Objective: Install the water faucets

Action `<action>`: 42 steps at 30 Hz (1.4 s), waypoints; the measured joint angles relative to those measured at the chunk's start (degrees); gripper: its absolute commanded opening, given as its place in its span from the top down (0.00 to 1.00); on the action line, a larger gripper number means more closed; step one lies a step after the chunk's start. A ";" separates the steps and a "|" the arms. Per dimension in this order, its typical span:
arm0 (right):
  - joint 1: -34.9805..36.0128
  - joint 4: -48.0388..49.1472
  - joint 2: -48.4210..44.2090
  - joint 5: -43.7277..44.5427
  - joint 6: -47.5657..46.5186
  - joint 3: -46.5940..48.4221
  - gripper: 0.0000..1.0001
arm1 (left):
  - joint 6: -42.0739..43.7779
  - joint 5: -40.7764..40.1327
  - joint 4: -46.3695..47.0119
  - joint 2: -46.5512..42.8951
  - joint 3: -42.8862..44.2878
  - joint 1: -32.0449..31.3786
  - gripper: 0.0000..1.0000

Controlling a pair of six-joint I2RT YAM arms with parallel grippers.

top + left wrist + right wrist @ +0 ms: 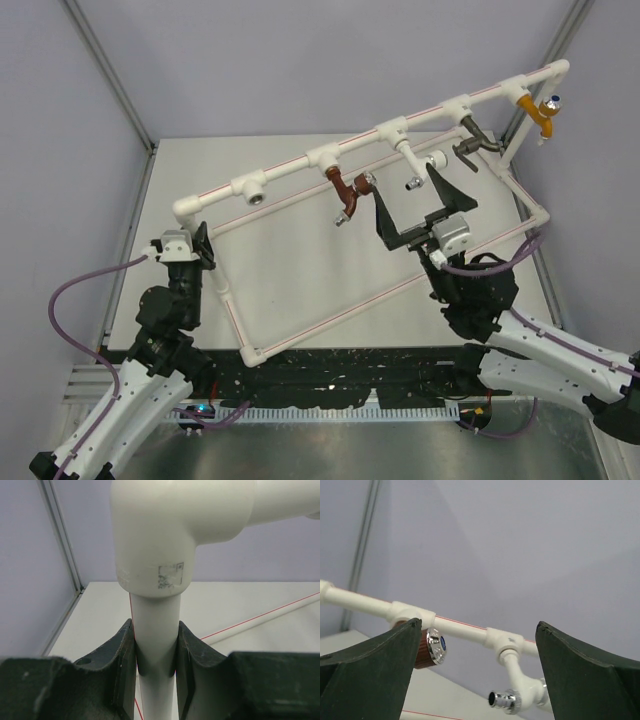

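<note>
The reddish-brown faucet (345,193) hangs at a tee fitting (325,157) of the white pipe frame, spout down, its round knob (365,183) toward my right gripper. My right gripper (415,205) is open and empty just in front of the frame, its left finger near the knob. In the right wrist view the knob (431,648) shows beside my left finger (380,670), with a chrome cap and a blue dot; the gripper (479,625) holds nothing. My left gripper (202,247) is shut on the frame's left pipe (155,630), just below the elbow (175,530).
On the top rail are an empty threaded tee (252,187), a white tap with a chrome nozzle (420,168), a dark bronze lever tap (475,142) and an orange tap with a blue knob (540,108). The frame's lower pipes (330,315) cross the table.
</note>
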 measured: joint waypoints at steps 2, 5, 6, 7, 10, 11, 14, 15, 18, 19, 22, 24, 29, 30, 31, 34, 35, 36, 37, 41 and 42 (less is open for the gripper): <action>0.00 -6.80 -2.56 -3.85 -9.97 0.44 0.04 | -0.02 -0.02 0.07 0.11 0.00 0.00 1.00; 0.00 -16.70 -4.33 -7.89 -22.08 1.79 0.05 | -0.02 -0.04 0.11 0.13 0.00 0.00 1.00; 0.00 -20.00 -4.44 -8.94 -26.12 2.36 0.04 | -0.02 -0.02 0.11 0.13 0.00 0.00 1.00; 0.02 -23.17 -4.31 -9.73 -29.83 2.93 0.05 | -0.02 -0.02 0.11 0.13 0.00 0.00 1.00; 0.52 -31.26 -2.73 -10.82 -39.45 4.42 0.05 | -0.02 -0.04 0.11 0.13 0.00 0.00 1.00; 0.83 -33.14 -1.73 -10.75 -42.07 4.76 0.05 | -0.02 -0.04 0.11 0.13 0.00 0.00 1.00; 1.90 -36.61 0.79 -10.29 -48.76 4.96 0.05 | -0.02 -0.04 0.11 0.13 0.00 0.00 1.00; 2.29 -37.18 1.60 -9.97 -51.47 4.96 0.05 | 0.00 -0.04 0.11 0.13 0.00 0.00 1.00; 2.95 -36.83 3.08 -8.55 -58.55 5.70 0.04 | -0.02 -0.15 0.13 0.13 0.00 0.00 1.00; 3.04 -36.83 3.43 -8.28 -60.00 5.92 0.05 | -0.02 -0.13 0.13 0.13 0.00 0.00 1.00; 3.28 -36.92 4.90 -8.04 -64.54 6.75 0.05 | -0.02 -0.15 0.13 0.13 0.00 0.00 1.00; 3.54 -37.09 5.55 -7.98 -66.45 7.19 0.04 | -0.02 -0.15 0.13 0.13 0.00 0.00 1.00; 3.93 -38.29 7.06 -8.13 -70.07 9.44 0.04 | -0.04 -0.15 0.13 0.13 0.00 0.00 1.00; 3.98 -38.34 7.52 -8.13 -70.55 10.01 0.04 | -0.02 -0.15 0.13 0.13 0.00 0.00 1.00; 4.04 -38.40 7.96 -8.09 -70.75 10.47 0.02 | -0.02 -0.13 0.13 0.13 0.00 0.00 1.00; 4.02 -38.27 9.86 -7.26 -70.64 11.89 0.08 | -0.02 -0.15 0.13 0.13 0.00 0.00 1.00; 4.00 -38.21 10.51 -7.04 -70.44 12.15 0.12 | -0.02 -0.15 0.13 0.11 0.00 0.00 1.00; 3.98 -38.14 11.17 -6.82 -69.94 12.24 0.18 | -0.04 -0.13 0.11 0.11 0.00 0.00 1.00; 3.87 -38.12 11.87 -6.56 -68.96 12.26 0.21 | -0.04 -0.15 0.13 0.11 0.00 0.00 1.00; 3.80 -37.22 14.97 -5.92 -64.63 12.28 0.42 | -0.02 -0.15 0.11 0.11 0.00 0.00 1.00; 3.80 -36.39 15.50 -5.79 -63.39 12.41 0.47 | -0.02 -0.13 0.11 0.11 0.00 0.00 1.00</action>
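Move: From the right hand's wide-open, empty fingers, the brown faucet hanging from its tee is about 5 cm ahead, 10 cm to the left and 7 cm below. Its tee lies some 8 cm ahead, 13 cm left and 4 cm below. The white faucet is about 9 cm ahead, 1 cm right and 7 cm below. From the left hand, still clasping the pipe frame's leg, the brown faucet lies roughly 5 cm ahead, 26 cm right and 6 cm higher. The right hand swings back to the brown faucet for a fresh grip, going about 10 cm left and as much as 8 cm down while it rolls some 80 degrees, its left side dropping, so that fingers that pointed forward and up end nearly level, aimed forward-left at the tee. After the first drop it keeps easing left with a slight rise, then pushes forward, left and down again to bring the faucet body between the fingers, which stay wide until late and then close to about two thirds open, with a firm pinch not yet to be seen. ##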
